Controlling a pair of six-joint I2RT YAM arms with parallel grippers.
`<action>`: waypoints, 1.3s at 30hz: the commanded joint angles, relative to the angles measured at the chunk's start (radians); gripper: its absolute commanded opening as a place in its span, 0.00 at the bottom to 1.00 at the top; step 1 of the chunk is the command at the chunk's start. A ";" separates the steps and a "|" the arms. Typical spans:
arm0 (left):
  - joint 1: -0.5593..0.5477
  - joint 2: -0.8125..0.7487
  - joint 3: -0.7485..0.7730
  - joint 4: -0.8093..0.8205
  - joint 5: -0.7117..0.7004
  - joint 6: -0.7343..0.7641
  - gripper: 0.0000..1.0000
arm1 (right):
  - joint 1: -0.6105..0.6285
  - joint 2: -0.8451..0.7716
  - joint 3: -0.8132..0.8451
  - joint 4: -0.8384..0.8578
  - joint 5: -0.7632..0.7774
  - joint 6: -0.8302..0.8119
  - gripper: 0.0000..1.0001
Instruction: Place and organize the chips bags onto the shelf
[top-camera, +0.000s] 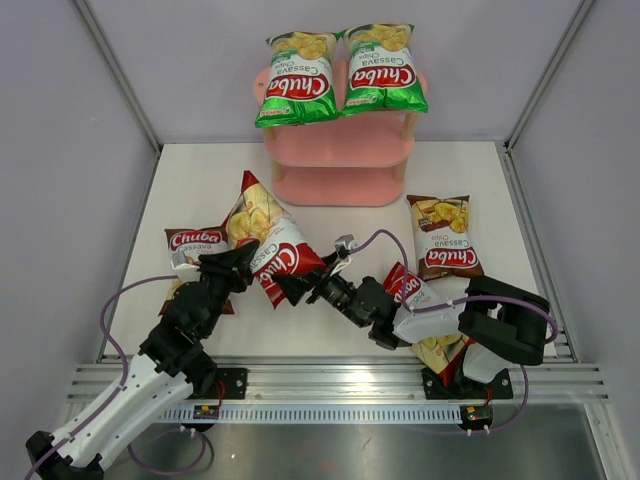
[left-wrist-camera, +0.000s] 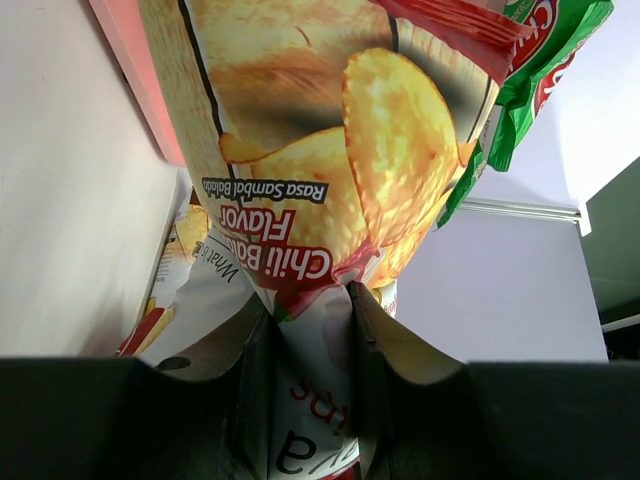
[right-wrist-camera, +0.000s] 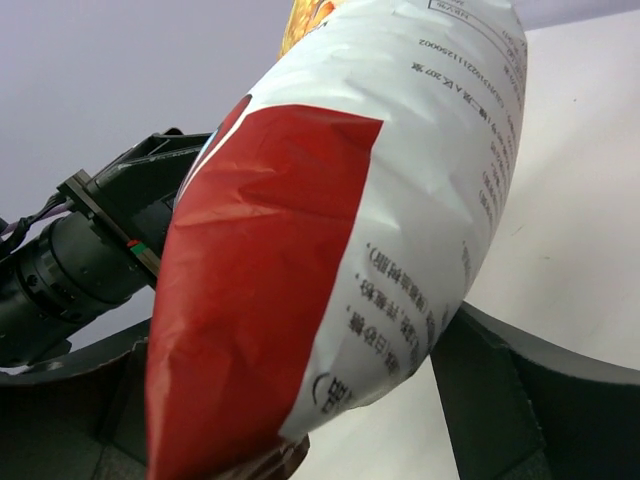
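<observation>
A red chips bag (top-camera: 268, 240) hangs tilted above the table, and my left gripper (top-camera: 240, 262) is shut on its side. In the left wrist view the fingers (left-wrist-camera: 262, 330) pinch the bag (left-wrist-camera: 300, 150) into a narrow fold. My right gripper (top-camera: 312, 285) stands open around the bag's lower end. In the right wrist view the bag (right-wrist-camera: 340, 230) fills the gap, with the right finger (right-wrist-camera: 480, 370) a little apart from it. Two green bags (top-camera: 295, 80) (top-camera: 385, 68) lie side by side on top of the pink shelf (top-camera: 340, 160).
A dark brown bag (top-camera: 445, 235) lies flat on the table right of the shelf. Another brown bag (top-camera: 195, 240) lies under my left arm. A second red bag (top-camera: 410, 290) sits beneath my right arm. Grey walls close in the sides.
</observation>
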 joint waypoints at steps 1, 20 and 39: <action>-0.052 -0.012 0.015 0.016 0.117 0.005 0.20 | -0.051 -0.044 0.054 0.103 -0.003 -0.023 0.79; -0.052 -0.090 0.161 -0.438 -0.157 0.312 0.99 | -0.214 -0.118 -0.012 0.083 -0.209 0.147 0.19; -0.052 -0.030 0.460 -0.734 -0.208 0.864 0.99 | -0.499 -0.162 0.060 -0.078 -0.200 0.457 0.18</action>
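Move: The red chips bag hangs between both hands: its middle is some 6 cm ahead, 3 cm left and slightly above the right hand, whose half-closing fingers straddle its lower corner. From the right hand, the shelf's middle board lies about 26 cm ahead and 12 cm right, near hand height; a brown bag lies 18 cm left, 4 cm ahead and 19 cm below. From the left hand, pinching the red bag's edge, its middle is about 3 cm ahead, 4 cm right and slightly above. Staying almost in place at first, the right hand pinches the red bag's lower corner shut while the left fingers open and let go. Then the right carries the bag forward and right, some 15 cm in all and rising a little, towards the shelf, tilting about 20 degrees. The emptied left hand backs off leftward about 8 cm towards the brown bag, rolling its left side up some 50 degrees. ##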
